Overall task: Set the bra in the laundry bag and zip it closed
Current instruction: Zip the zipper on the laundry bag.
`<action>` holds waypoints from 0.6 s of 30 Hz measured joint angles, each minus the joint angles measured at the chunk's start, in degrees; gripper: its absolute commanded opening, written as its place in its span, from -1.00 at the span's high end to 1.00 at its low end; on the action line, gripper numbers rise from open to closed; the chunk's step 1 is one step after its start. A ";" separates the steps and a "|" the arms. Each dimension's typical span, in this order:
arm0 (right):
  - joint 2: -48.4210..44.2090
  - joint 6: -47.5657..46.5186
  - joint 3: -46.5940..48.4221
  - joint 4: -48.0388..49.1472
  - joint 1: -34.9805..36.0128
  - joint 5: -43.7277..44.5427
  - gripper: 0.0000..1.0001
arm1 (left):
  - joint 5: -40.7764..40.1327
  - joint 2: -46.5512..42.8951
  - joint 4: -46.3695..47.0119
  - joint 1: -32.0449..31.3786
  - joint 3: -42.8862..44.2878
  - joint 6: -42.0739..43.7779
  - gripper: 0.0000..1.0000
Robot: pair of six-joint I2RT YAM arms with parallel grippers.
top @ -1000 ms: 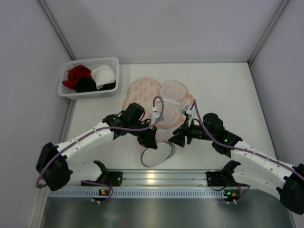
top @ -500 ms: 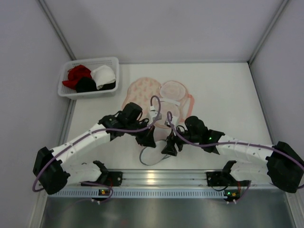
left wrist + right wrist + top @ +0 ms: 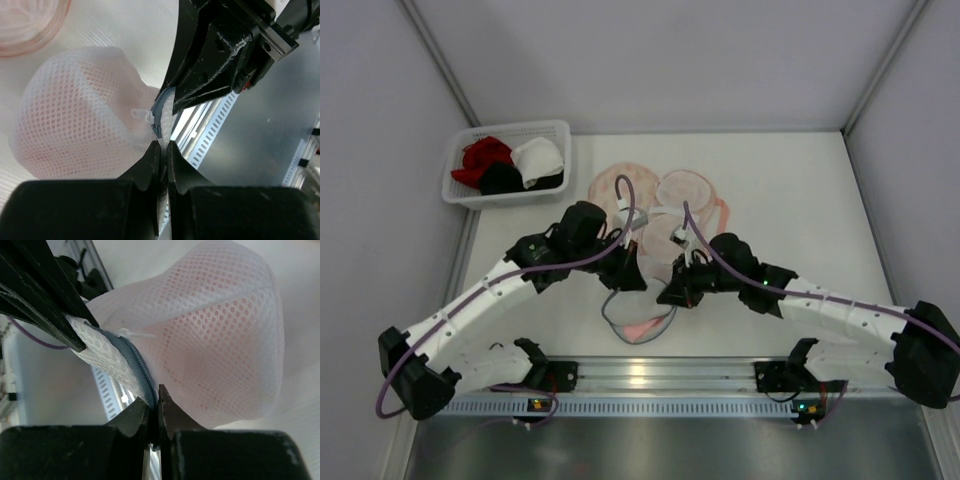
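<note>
The laundry bag (image 3: 642, 326) is a pale mesh dome, pink inside, with a blue-grey zip rim. It hangs just above the table's near edge between my two grippers. My left gripper (image 3: 628, 272) is shut on the rim fabric (image 3: 164, 145), with the dome (image 3: 75, 110) to its left. From the other side my right gripper (image 3: 672, 295) is shut on the zip edge (image 3: 154, 392), with the mesh dome (image 3: 220, 340) bulging beyond it. The bra (image 3: 692, 188) lies flat behind the grippers as two round peach-pink cups. One cup's edge (image 3: 25, 25) shows in the left wrist view.
A white basket (image 3: 505, 197) at the back left holds red, black and white garments. A metal rail (image 3: 650, 375) runs along the near edge behind the arm bases. Grey walls close in on the left and right of the table.
My right arm swung left to the bag and its jaws closed on the zip edge. The left gripper closed on the rim. The bag has come up off the table between them.
</note>
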 measured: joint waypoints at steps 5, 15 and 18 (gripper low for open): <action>-3.58 9.75 0.35 0.39 -0.24 -2.54 1.00 | -1.31 -3.15 -0.74 -0.02 2.43 -7.02 1.00; -3.96 16.39 -6.67 4.11 -0.57 -1.99 1.00 | -4.44 -3.58 3.89 -0.44 -6.67 -10.80 -0.47; -3.72 15.26 -6.80 4.94 -0.59 -1.73 1.00 | -6.34 -3.78 4.61 -0.22 -6.86 -9.75 -0.85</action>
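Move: The laundry bag's zipper stretch between the two grips lies roughly 3 cm right and 1 cm back of the left hand, and 3 cm left and 1 cm ahead of the right. The sagging far rim is some 8 cm back and 5 cm below the left hand, level with it sideways. The nearer round pink mesh pocket lies about 15 cm ahead, 8 cm right of the left hand and 14 cm lower. Both hands lift about 3 cm and sink again; the left releases the zipper edge, the right keeps its pinch. ##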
